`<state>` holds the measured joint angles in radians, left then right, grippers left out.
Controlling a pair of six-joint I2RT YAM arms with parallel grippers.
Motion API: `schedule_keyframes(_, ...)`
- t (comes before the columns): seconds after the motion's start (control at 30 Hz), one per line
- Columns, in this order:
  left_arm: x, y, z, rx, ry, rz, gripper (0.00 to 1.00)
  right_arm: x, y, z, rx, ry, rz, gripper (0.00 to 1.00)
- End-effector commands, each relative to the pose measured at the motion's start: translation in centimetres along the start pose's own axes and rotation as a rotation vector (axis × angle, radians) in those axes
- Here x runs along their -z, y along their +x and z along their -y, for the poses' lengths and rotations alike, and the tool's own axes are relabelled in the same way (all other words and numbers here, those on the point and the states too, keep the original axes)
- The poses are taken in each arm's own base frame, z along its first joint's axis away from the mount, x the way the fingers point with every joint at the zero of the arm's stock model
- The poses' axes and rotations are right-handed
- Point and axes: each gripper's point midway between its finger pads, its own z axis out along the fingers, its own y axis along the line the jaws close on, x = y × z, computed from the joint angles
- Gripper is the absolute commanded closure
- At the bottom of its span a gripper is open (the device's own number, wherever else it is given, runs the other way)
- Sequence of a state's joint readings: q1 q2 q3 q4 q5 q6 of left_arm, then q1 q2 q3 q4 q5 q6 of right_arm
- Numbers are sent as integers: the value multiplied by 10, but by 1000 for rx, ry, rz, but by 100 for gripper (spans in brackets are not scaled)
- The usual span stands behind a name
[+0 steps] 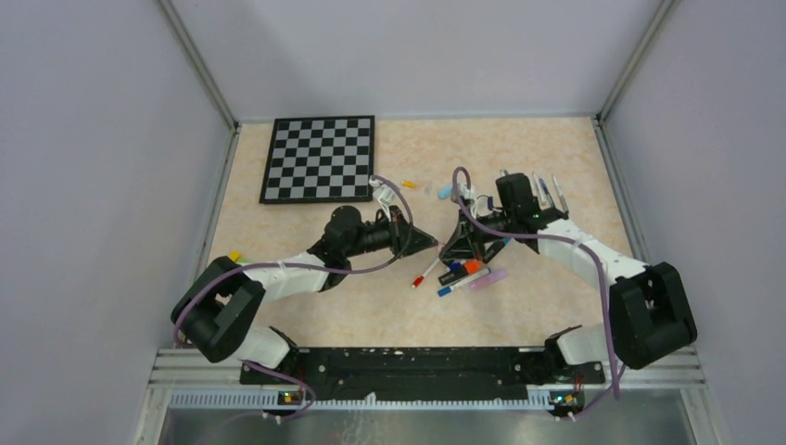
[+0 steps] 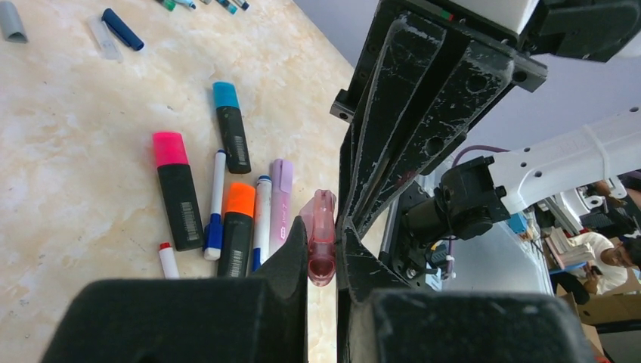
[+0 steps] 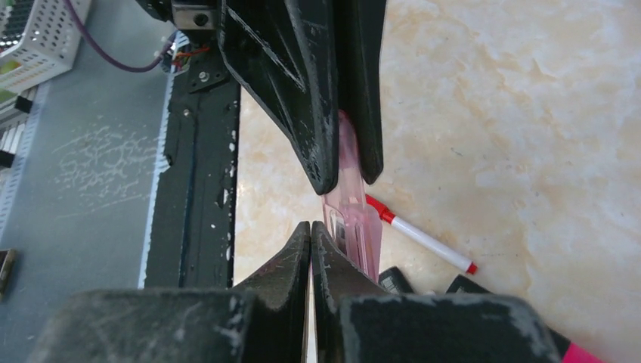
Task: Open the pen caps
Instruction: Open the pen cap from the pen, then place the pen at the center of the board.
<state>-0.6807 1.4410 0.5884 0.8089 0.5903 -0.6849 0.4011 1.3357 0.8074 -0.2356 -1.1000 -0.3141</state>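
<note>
A see-through pink pen cap (image 2: 321,240) with a clip is pinched in my left gripper (image 2: 323,249), its hollow end facing the left wrist camera. My right gripper (image 3: 311,231) is shut with nothing between its fingers; its tips sit just beside the pink cap (image 3: 351,219). In the top view both grippers meet tip to tip, left gripper (image 1: 428,244) and right gripper (image 1: 447,250), above the table's middle. Below them lie capped markers with pink (image 2: 169,148), light blue (image 2: 224,94) and orange (image 2: 241,200) caps, a lilac pen (image 2: 281,189) and a red-capped pen (image 3: 423,236).
A chessboard (image 1: 320,158) lies at the back left. Loose caps sit behind the grippers: a dark blue cap (image 2: 122,29), a grey cap (image 2: 11,20) and a small yellow-orange cap (image 1: 409,184). The black base rail (image 1: 417,366) runs along the near edge.
</note>
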Motion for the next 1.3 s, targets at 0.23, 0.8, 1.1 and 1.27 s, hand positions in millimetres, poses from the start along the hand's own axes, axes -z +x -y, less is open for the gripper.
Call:
schedule_keyframes(0.23, 14, -30, -58, 43, -237, 101, 100, 66, -30, -13, 65, 13, 179, 100)
schedule_keyframes(0.8, 0, -44, -163, 395, -294, 219, 96, 78, -8, 11, 55, 167, 181, 98)
schedule_keyframes(1.1, -28, -57, -131, 447, -92, 189, 100, 106, -19, 25, 43, 263, 210, 98)
schedule_keyframes(1.27, -30, -57, -145, 480, -146, 260, 100, 124, -23, 30, 19, 317, 275, 97)
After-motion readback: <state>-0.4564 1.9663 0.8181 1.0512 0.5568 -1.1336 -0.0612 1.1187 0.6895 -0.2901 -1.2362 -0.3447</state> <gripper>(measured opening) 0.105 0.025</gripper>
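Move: The left hand grips the pink pen by its rear; the pen's middle is about 4 cm to its right and 1 cm ahead, nearly level with it. The red marker lies about 1 cm back, some 16 cm below; the pink-topped highlighter is 5 cm ahead, 6 cm right and equally low. From the right hand, the pen is about 3 cm ahead, 2 cm left and 3 cm up; that highlighter is 6 cm straight ahead, 13 cm below. Left arm carries the still-held pink pen 14 cm forward and lower, while the shut right hand withdraws rightward. ##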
